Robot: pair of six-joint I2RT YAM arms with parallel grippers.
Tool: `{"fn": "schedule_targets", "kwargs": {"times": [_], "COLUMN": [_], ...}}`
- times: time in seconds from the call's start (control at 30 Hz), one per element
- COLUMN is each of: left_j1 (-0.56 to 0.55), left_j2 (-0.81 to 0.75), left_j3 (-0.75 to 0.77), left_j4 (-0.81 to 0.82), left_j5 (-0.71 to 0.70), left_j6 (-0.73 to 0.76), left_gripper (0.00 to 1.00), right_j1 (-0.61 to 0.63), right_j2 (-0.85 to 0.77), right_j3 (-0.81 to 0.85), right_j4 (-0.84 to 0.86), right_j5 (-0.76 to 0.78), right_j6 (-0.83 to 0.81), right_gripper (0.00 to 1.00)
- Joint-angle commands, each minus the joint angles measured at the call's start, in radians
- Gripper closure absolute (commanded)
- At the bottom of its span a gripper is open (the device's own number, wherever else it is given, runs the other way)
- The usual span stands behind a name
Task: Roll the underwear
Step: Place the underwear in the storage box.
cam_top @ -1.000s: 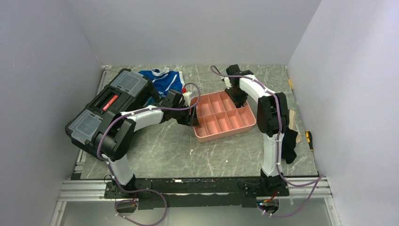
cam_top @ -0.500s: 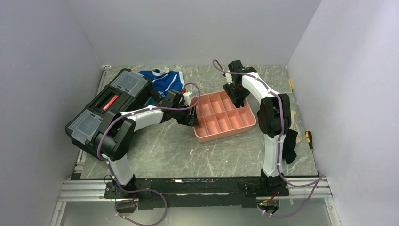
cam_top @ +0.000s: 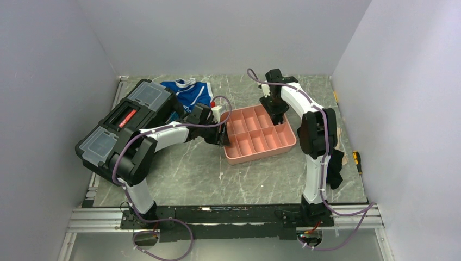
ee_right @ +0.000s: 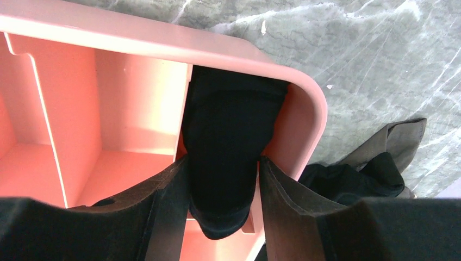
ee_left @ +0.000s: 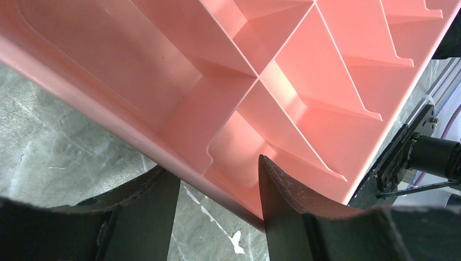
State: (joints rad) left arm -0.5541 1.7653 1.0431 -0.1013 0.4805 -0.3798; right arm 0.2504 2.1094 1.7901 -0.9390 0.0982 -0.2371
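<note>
The underwear (ee_right: 228,125) is a rolled black bundle standing in the corner compartment of the pink tray (ee_right: 136,41). My right gripper (ee_right: 223,160) is part open around it, one finger on each side. In the top view the right gripper (cam_top: 276,111) stands over the tray's far right corner and hides the roll. My left gripper (ee_left: 216,165) straddles the tray (ee_left: 163,81) wall at its left edge, one finger inside and one outside, both touching the wall. In the top view the left gripper (cam_top: 223,136) is at the left rim of the tray (cam_top: 255,157).
A black toolbox (cam_top: 128,122) lies at the left. Blue-and-white briefs (cam_top: 190,92) lie behind it. A loose black cloth (cam_top: 334,168) lies at the table's right edge and also shows in the right wrist view (ee_right: 348,179). A yellow-handled tool (cam_top: 356,159) lies beside it.
My right gripper has risen a little and opened wider over the tray's far corner, the roll still between its fingers. The left arm and the tray have not moved.
</note>
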Motion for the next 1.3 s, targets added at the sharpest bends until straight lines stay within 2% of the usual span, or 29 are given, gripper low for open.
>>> {"fn": "schedule_targets", "kwargs": {"times": [0.0,0.67,1.0,1.27], "left_j1": [-0.010,0.002,0.009,0.015], "left_j2": [0.017,0.019,0.017,0.020], "left_j3": [0.024,0.025,0.026,0.031], "left_j4": [0.004,0.002,0.002,-0.003], "left_j5": [0.041,0.045,0.046,0.047], "left_j6": [0.022,0.019,0.019,0.019], "left_gripper": [0.43,0.43,0.43,0.44], "right_j1": [-0.008,-0.008,-0.009,-0.013], "right_j2": [-0.073,-0.116,-0.144,-0.111], "right_j3": [0.050,0.064,-0.085,-0.142], "right_j4": [-0.015,-0.029,0.020,0.055], "right_j5": [-0.005,-0.039,-0.049,-0.041], "right_j6": [-0.018,-0.014,-0.020,-0.034], "right_gripper": [0.51,0.50,0.67,0.71]}}
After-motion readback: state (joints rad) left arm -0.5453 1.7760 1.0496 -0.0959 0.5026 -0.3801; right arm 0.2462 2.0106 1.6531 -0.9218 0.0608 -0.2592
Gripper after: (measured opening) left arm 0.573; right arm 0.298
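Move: Below the right hand, whose open fingers straddle it, the rolled underwear sits in the box's far right compartment, its middle about 3 cm down and 1 cm ahead. The next empty compartment lies roughly 6 cm left and 1 cm back of that hand, the near right compartment some 8 cm back and 3 cm right. A black cloth lies about 18 cm right and 12 cm back. From the left hand, the underwear is roughly 13 cm ahead and 22 cm right. Rising about 3.5 cm off the underwear, edging slightly forward, the right hand then swings back some 4 cm and sinks again to nearly its starting height over the roll's near end. Its fingers narrow from half open to about a third on the way back and down. The left hand stays put, fingers still on either side of the box's left wall. ##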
